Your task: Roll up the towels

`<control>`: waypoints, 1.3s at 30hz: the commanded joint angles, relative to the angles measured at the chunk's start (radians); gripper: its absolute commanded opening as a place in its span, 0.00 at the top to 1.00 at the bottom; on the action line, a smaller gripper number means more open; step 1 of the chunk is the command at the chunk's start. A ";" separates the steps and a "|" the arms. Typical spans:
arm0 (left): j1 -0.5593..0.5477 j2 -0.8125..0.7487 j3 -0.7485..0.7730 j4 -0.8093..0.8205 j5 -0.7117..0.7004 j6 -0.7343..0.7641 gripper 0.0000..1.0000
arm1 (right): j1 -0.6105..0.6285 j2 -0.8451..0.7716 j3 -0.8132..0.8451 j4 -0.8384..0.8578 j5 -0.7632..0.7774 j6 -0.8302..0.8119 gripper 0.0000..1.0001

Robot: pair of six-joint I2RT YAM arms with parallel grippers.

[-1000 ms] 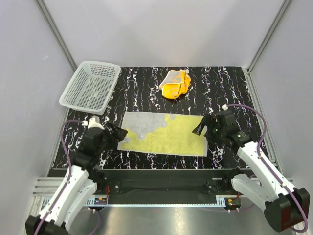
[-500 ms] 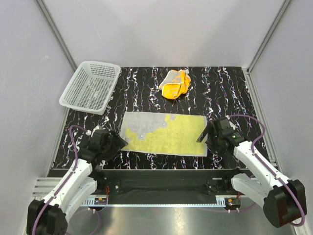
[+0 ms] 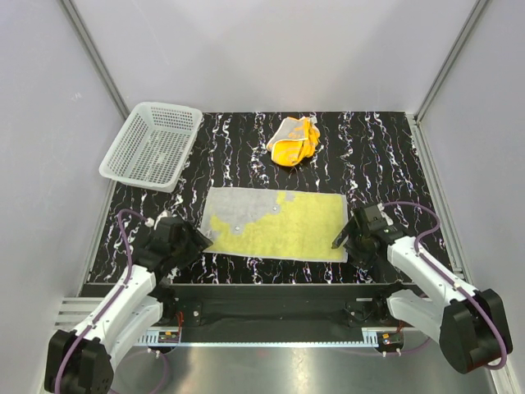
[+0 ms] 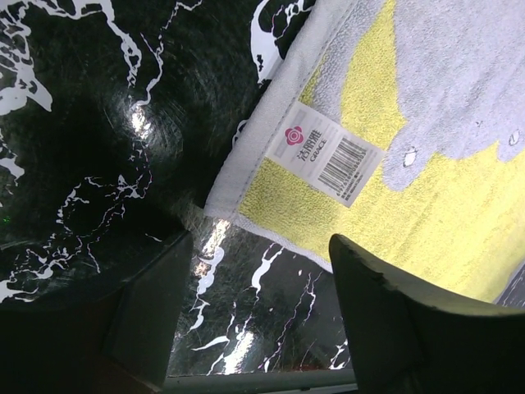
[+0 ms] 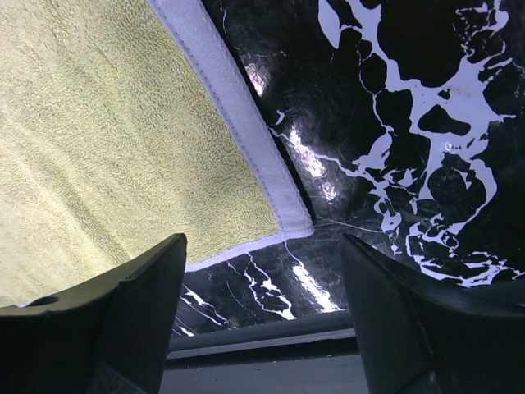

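A pale yellow towel (image 3: 279, 223) with a grey patch lies spread flat near the front of the black marbled table. A bright orange towel (image 3: 294, 139) sits crumpled farther back. My left gripper (image 3: 199, 239) hovers low at the yellow towel's near left corner (image 4: 225, 201), jaws open, nothing between them; a white label (image 4: 324, 153) shows on that corner. My right gripper (image 3: 339, 238) is low at the towel's near right corner (image 5: 291, 223), jaws open around bare table just in front of the white hem.
A white mesh basket (image 3: 152, 144) stands at the back left. The table's front edge (image 5: 262, 341) runs just under both grippers. White walls enclose the table on three sides.
Both arms have dropped and drawn back toward the front edge, ending at the yellow towel's two near corners. Both towels lie as before.
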 commanded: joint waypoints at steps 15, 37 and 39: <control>0.004 0.016 0.005 0.055 -0.002 0.043 0.32 | -0.003 0.122 0.051 0.021 -0.031 0.004 0.42; 0.004 0.012 0.022 0.108 0.075 0.137 0.30 | -0.003 0.200 0.094 -0.110 0.069 0.149 0.52; 0.004 0.016 0.016 0.119 0.078 0.135 0.30 | -0.003 0.242 0.119 -0.107 0.080 0.130 0.54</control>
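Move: Just below and behind the right hand is the yellow-grey towel's near right corner, about 2 cm back, 1 cm to the right and 3 cm down; the orange towel lies some 37 cm ahead and 14 cm left. The near left corner sits about 1 cm back, 1 cm left and 2 cm below the left hand. The white label is 4 cm ahead and 2 cm right of the left hand, the basket about 35 cm ahead and 20 cm left. Closing down on the near right corner, the right hand sinks about 1.5 cm, lifts a little as it draws back, then lowers again, ending some 2 cm lower and 1.5 cm nearer the base. Its fingers tip about 15 degrees closer to straight down, turn slightly clockwise and narrow to half open, astride the corner. The left hand stays open at its own corner, turning about 5 degrees clockwise. ##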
